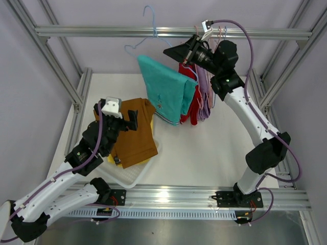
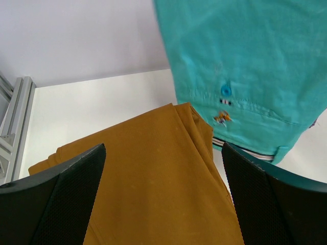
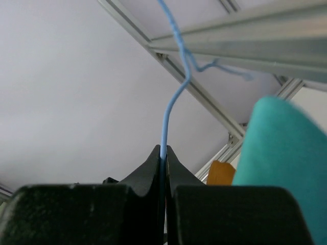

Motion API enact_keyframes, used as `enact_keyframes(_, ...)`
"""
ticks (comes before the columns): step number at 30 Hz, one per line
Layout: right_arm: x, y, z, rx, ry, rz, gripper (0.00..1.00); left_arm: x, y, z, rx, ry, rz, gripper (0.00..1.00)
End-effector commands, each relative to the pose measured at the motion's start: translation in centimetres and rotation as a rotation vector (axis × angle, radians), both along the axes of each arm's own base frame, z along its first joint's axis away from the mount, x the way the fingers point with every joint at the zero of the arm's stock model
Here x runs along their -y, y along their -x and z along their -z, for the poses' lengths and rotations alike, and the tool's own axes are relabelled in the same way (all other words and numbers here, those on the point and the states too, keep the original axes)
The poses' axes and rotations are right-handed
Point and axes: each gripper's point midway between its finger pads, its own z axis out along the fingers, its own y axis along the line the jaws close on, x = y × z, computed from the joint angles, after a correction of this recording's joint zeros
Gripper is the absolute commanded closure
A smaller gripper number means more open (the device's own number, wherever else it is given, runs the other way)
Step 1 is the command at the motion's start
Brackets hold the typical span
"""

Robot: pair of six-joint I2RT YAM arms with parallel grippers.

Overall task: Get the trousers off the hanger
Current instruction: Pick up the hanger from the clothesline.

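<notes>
Teal trousers (image 1: pixel 166 89) (image 2: pixel 245 66) (image 3: pixel 281 163) hang over a blue wire hanger (image 1: pixel 149 23) (image 3: pixel 171 102) lifted off the top rail. My right gripper (image 1: pixel 179 52) (image 3: pixel 162 151) is shut on the hanger's wire, just above the teal cloth. Red trousers (image 1: pixel 190 102) and lilac trousers (image 1: pixel 203 94) hang behind it on other hangers. Brown trousers (image 1: pixel 135 130) (image 2: pixel 153 189) lie folded on a white tray (image 1: pixel 130 176), over a yellow pair (image 1: pixel 110 159) that shows only at an edge. My left gripper (image 1: pixel 122 118) (image 2: pixel 163 153) hovers open above the brown pair, holding nothing.
An aluminium rail (image 1: pixel 92 31) crosses the top of the frame and carries the other hangers. Frame posts stand at both sides of the white table (image 1: pixel 204 153). The right arm (image 1: pixel 255 127) reaches up along the right side.
</notes>
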Motion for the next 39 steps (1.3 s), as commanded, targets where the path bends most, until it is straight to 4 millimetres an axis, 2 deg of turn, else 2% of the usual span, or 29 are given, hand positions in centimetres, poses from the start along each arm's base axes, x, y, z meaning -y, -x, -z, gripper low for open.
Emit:
enact_keyframes(1,6.5,7.6,-16.2,0.486,-0.255,0.128,1.0,-0.1,-0.1,-0.9,0.025,0.006,-0.001,0.01)
enact_keyframes(6,6.7,7.3,-15.5,0.474,-0.235,0.144,1.0,-0.1,-0.1,-0.9,0.023,0.004,-0.001,0.01)
enact_keyframes(11,7.2,8.2,-14.8,0.47,-0.243,0.153,1.0,0.0,-0.1,-0.7,0.021,0.002,0.003,0.01)
enact_keyframes(13,7.1,7.9,-13.6,0.448,-0.228,0.162,1.0,0.1,-0.1,-0.7,0.019,0.0,0.003,0.01)
enact_keyframes(14,7.5,8.5,-13.8,0.456,-0.234,0.174,1.0,0.1,-0.1,-0.7,0.019,0.0,0.005,0.01)
enact_keyframes(15,7.1,8.3,-12.5,0.429,-0.219,0.178,1.0,0.2,-0.1,-0.7,0.019,0.0,0.007,0.0)
enact_keyframes(17,7.6,9.2,-12.5,0.444,-0.202,0.221,1.0,0.2,-0.1,-0.6,0.017,-0.002,0.01,0.01)
enact_keyframes(18,7.2,9.8,-12.1,0.439,-0.191,0.225,1.0,0.4,-0.1,-0.6,0.015,-0.004,0.013,0.0)
enact_keyframes(20,7.1,9.0,-10.3,0.417,-0.135,0.308,1.0,0.5,0.0,-0.5,0.013,-0.006,0.017,0.01)
enact_keyframes(21,7.2,10.5,-10.6,0.431,-0.136,0.317,1.0,0.8,0.1,-0.4,0.011,-0.008,0.028,0.01)
enact_keyframes(23,7.5,9.7,-8.8,0.41,-0.069,0.424,1.0,1.3,0.1,-0.4,0.008,-0.011,0.043,0.01)
enact_keyframes(25,7.6,10.8,-8.5,0.41,-0.055,0.454,1.0,2.1,0.3,-0.3,0.0,-0.017,0.072,0.01)
enact_keyframes(26,7.8,10.2,-7.4,0.385,-0.034,0.499,1.0,2.6,0.4,0.1,-0.01,-0.025,0.086,0.01)
enact_keyframes(28,8.3,10.3,-6.9,0.382,-0.014,0.548,1.0,3.5,0.7,0.1,-0.019,-0.019,0.123,0.01)
enact_keyframes(30,8.2,9.9,-5.4,0.358,0.023,0.578,1.0,4.5,1.1,0.3,-0.03,-0.014,0.159,0.0)
enact_keyframes(32,8.4,10.0,-4.7,0.341,0.032,0.603,1.0,5.4,1.6,-0.1,-0.023,0.013,0.199,0.01)
enact_keyframes(33,8.2,9.8,-3.7,0.327,0.048,0.609,1.0,6.1,2.2,-0.5,-0.013,0.028,0.232,0.01)
enact_keyframes(37,8.8,8.9,-1.8,0.269,0.069,0.676,1.0,7.9,4.0,-3.1,0.046,0.088,0.322,0.01)
enact_keyframes(39,8.7,8.6,-1.2,0.25,0.078,0.692,1.0,8.8,4.7,-3.6,0.06,0.08,0.351,0.0)
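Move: My right hand holds the blue hanger with the teal trousers, its hook already clear of the rail, which runs about 4 cm ahead and 3 cm above. I am bringing it to my open left gripper, roughly 12 cm back, 12 cm to the left and 17 cm below. The red trousers hang some 10 cm right, 3 cm ahead and 15 cm lower. From my left hand, the teal trousers are about 11 cm ahead, 12 cm right and 5 cm above. Still pinching the hanger's wire, I lift my right hand some 5 cm while easing it back and right, away from the rail. Then I draw it on back and lower it, ending about 8 cm back and 6 cm right and turned some 30 degrees clockwise. Late on, my wide-open left hand sweeps right and a little back towards the teal trousers, turning clockwise, touching nothing. ##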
